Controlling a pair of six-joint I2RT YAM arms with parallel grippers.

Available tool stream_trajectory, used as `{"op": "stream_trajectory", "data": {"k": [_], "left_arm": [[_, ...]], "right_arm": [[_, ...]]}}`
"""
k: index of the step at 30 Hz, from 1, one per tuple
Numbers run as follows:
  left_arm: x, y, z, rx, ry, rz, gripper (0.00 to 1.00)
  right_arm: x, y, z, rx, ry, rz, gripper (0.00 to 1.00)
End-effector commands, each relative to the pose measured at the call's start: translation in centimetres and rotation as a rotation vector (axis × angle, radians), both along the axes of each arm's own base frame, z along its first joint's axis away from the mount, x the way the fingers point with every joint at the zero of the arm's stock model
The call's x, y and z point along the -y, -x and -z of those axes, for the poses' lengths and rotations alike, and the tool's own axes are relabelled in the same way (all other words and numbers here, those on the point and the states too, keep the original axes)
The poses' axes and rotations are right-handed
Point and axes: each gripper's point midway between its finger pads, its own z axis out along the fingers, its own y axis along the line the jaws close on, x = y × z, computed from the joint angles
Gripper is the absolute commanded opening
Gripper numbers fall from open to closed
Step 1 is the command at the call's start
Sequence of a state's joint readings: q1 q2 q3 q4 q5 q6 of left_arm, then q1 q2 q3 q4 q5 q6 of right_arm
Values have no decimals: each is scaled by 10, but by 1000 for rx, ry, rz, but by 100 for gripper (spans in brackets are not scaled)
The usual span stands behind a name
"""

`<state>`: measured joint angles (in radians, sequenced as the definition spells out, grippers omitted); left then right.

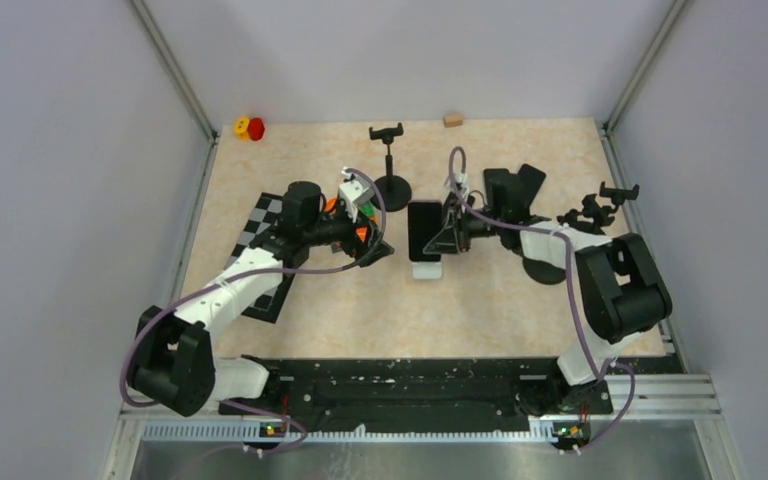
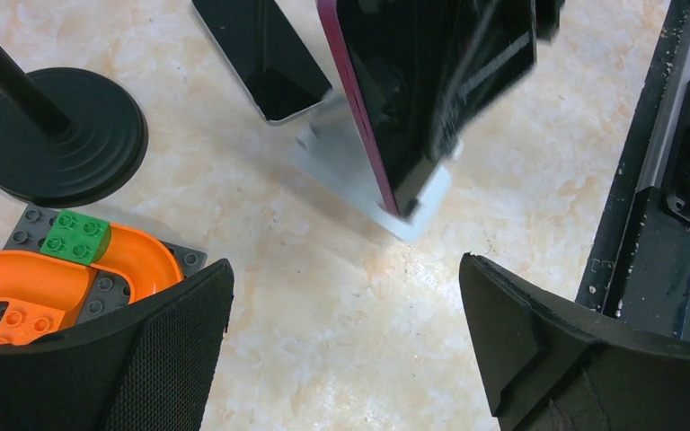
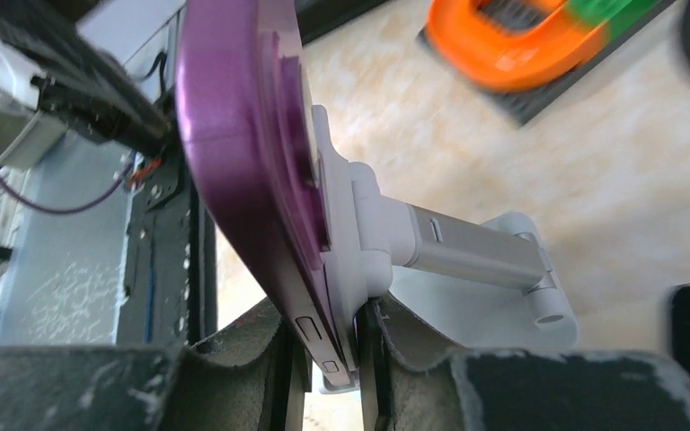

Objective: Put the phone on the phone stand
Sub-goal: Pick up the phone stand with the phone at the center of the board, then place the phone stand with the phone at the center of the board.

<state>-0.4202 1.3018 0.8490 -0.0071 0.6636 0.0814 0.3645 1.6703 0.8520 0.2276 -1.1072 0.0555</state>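
The phone (image 1: 424,230) has a purple case and a black screen, and it stands nearly upright at the middle of the table. Its back (image 3: 243,135) leans against the plate of the white and silver phone stand (image 3: 476,251), whose base (image 1: 428,270) rests on the tabletop. My right gripper (image 3: 328,359) is shut on the phone's lower edge, with one finger on the screen side and the other behind the stand's plate. From the left wrist the phone (image 2: 422,90) rises above the stand's white foot (image 2: 413,202). My left gripper (image 2: 346,341) hangs open just left of the stand, holding nothing.
A black tripod holder with a round base (image 1: 392,190) stands behind the phone. An orange toy track on grey plates (image 2: 45,278) lies under my left wrist, beside a checkered mat (image 1: 265,230). More black holders (image 1: 600,205) stand at the right. A black rail (image 2: 674,180) runs along the near edge.
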Motion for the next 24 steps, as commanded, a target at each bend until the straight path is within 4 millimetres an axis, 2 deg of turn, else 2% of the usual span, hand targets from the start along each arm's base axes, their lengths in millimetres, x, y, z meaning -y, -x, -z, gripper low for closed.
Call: {"op": "stream_trajectory", "data": {"k": [1,7,12,18,24], "left_arm": [[1,-1,-17,65,23,7,99],[0,1,-23,76,31,7,99],[-2,2,-30,89,36,-1,99],[-2,5,-35,103,43,6,99],[-2,6,-34,104,44,14,99]], "right_arm": [[11,-49,-91,245,-117,35,0],[22,-108,-114,294,-88,136,0],[28,-160,-121,313,-71,220,0],[27,-203,-115,312,-65,275,0],[24,-235,-102,279,-76,271,0]]}}
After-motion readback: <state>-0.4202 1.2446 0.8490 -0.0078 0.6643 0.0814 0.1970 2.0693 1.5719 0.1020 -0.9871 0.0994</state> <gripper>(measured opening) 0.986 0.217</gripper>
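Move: My right hand already grips the phone stand with the phone on it, clear of the table. Open tabletop for it lies about 25 cm ahead, 3 cm right and 11 cm below. Left of that way, the tall black stand's foot is some 23 cm ahead and 11 cm left; a lone black phone lies 17 cm ahead and 7 cm right, both table-low. From my left hand that open spot is about 27 cm ahead, 15 cm right, 17 cm below. I keep the stand pinched in my right fingers and swing it briskly forward, about 21 cm in all, into the gap between the tall stand's foot and the lone black phone. I rise some 10 cm over the first half, then sink about 4 cm while still reaching out. My wrist turns roughly 15 degrees clockwise on the way. My open left hand eases up about 2 cm. ##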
